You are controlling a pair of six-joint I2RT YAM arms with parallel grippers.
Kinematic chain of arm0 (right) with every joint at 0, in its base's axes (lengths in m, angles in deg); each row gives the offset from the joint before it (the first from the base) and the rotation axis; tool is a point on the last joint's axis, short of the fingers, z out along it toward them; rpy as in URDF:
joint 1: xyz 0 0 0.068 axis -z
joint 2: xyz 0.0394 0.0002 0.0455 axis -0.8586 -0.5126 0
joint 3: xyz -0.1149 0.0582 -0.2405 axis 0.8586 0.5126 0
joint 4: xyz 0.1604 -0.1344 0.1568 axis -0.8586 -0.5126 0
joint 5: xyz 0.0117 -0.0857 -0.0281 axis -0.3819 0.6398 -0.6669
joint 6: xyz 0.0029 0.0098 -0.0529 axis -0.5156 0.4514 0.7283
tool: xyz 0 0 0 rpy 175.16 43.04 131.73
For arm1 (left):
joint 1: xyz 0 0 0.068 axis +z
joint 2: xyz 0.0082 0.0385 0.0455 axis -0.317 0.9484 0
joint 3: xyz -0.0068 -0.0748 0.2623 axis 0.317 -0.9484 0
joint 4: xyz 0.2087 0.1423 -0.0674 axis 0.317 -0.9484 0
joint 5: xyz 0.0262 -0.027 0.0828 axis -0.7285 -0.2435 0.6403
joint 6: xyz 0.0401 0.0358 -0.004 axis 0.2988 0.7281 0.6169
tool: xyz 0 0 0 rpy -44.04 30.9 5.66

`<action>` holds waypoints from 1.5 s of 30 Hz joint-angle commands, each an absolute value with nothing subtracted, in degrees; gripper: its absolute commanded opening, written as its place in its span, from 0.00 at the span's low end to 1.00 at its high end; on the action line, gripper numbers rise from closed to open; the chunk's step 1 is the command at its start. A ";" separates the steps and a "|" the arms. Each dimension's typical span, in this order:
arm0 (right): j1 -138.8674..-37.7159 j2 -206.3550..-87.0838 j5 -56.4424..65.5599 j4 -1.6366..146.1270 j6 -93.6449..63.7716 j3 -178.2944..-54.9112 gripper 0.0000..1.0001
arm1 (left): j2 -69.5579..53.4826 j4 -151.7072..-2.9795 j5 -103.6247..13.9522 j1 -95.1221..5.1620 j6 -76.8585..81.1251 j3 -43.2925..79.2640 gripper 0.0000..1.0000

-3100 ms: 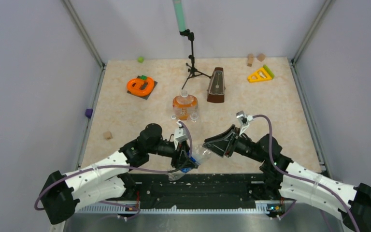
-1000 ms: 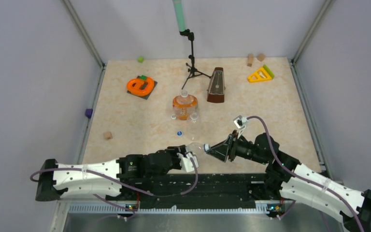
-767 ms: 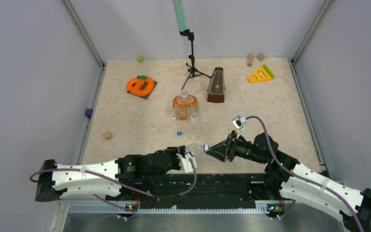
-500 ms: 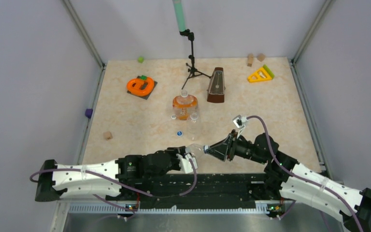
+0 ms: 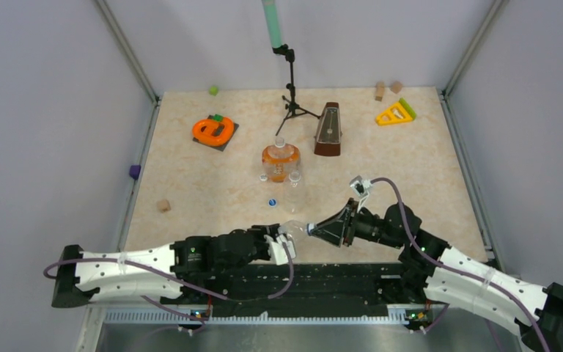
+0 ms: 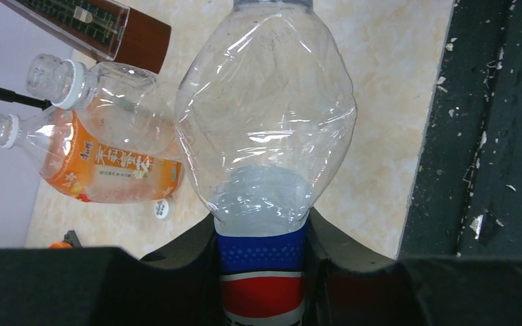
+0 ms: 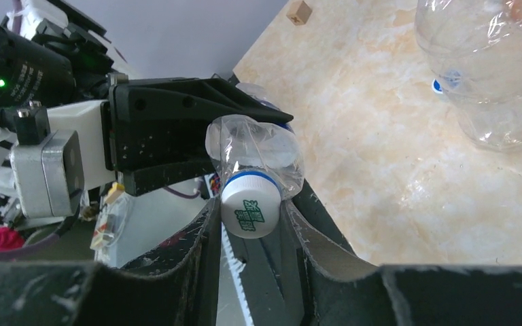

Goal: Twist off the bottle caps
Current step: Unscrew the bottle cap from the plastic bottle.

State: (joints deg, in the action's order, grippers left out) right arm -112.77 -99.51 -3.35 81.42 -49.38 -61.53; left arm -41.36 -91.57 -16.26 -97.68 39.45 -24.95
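My left gripper (image 6: 262,238) is shut on the blue-labelled clear bottle (image 6: 265,122), held low over the table's near edge (image 5: 297,229). The bottle's white cap (image 7: 250,207) points at my right gripper (image 7: 250,219), whose two fingers press on its sides (image 5: 311,228). The squat orange bottle (image 5: 280,160) and the plain clear bottle (image 5: 293,192) stand mid-table. Their threaded necks are bare in the left wrist view. A blue cap (image 5: 272,202) lies on the table by the clear bottle. A white cap (image 6: 164,209) lies next to the orange bottle (image 6: 102,163).
A brown metronome (image 5: 328,130) and a black tripod stand (image 5: 292,103) are behind the bottles. An orange ring toy (image 5: 213,130), a yellow triangle (image 5: 394,113) and wooden blocks (image 5: 163,206) lie around. The black base rail (image 5: 300,279) runs under both grippers.
My right gripper's fingers have come together onto the white cap over the last second. Both grippers and the bottle have drifted slightly left.
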 commanded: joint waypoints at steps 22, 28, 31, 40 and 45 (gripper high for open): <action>-113.19 -110.54 -15.73 88.28 -20.52 -62.67 0.00 | -51.79 -89.07 -49.55 -88.19 30.05 -24.70 0.00; -113.14 -108.03 -4.86 87.51 -31.43 -62.74 0.37 | -49.78 -88.85 -38.46 -86.51 30.16 -25.48 0.00; -113.13 -105.14 0.90 91.03 -41.97 -59.34 0.51 | -46.97 -89.80 -34.09 -86.59 32.93 -25.83 0.00; -113.13 -99.48 5.60 80.09 -50.20 -62.03 0.63 | -37.46 -93.14 -23.28 -89.56 35.64 -22.22 0.00; -111.52 -104.79 3.70 77.11 -53.50 -65.57 0.63 | -40.14 -85.74 -21.76 -89.91 37.20 -25.64 0.00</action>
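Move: The cap of the bottle is already pinched between the right fingertips, so it lies right at that hand. From the left hand, which grips the bottle by its label, the cap is roughly 8 cm to the right, about level fore and aft, and some 4 cm higher. From the right hand, an empty bottle stands about 16 cm ahead, 4 cm left and 8 cm lower. A loose blue cap lies 18 cm ahead, 10 cm left and 18 cm below. The cap is wrung counter-clockwise, as the right hand faces it, by some 25 degrees, while the left hand rolls the bottle the opposite way. Both hands drift back, left and down together, 2 to 3 cm each way. The right fingers then open off the cap and that hand swings back the other way, going about 4 cm forward and 3 cm right; the left keeps its grip, partly unrolls and brings the bottle forward again. ##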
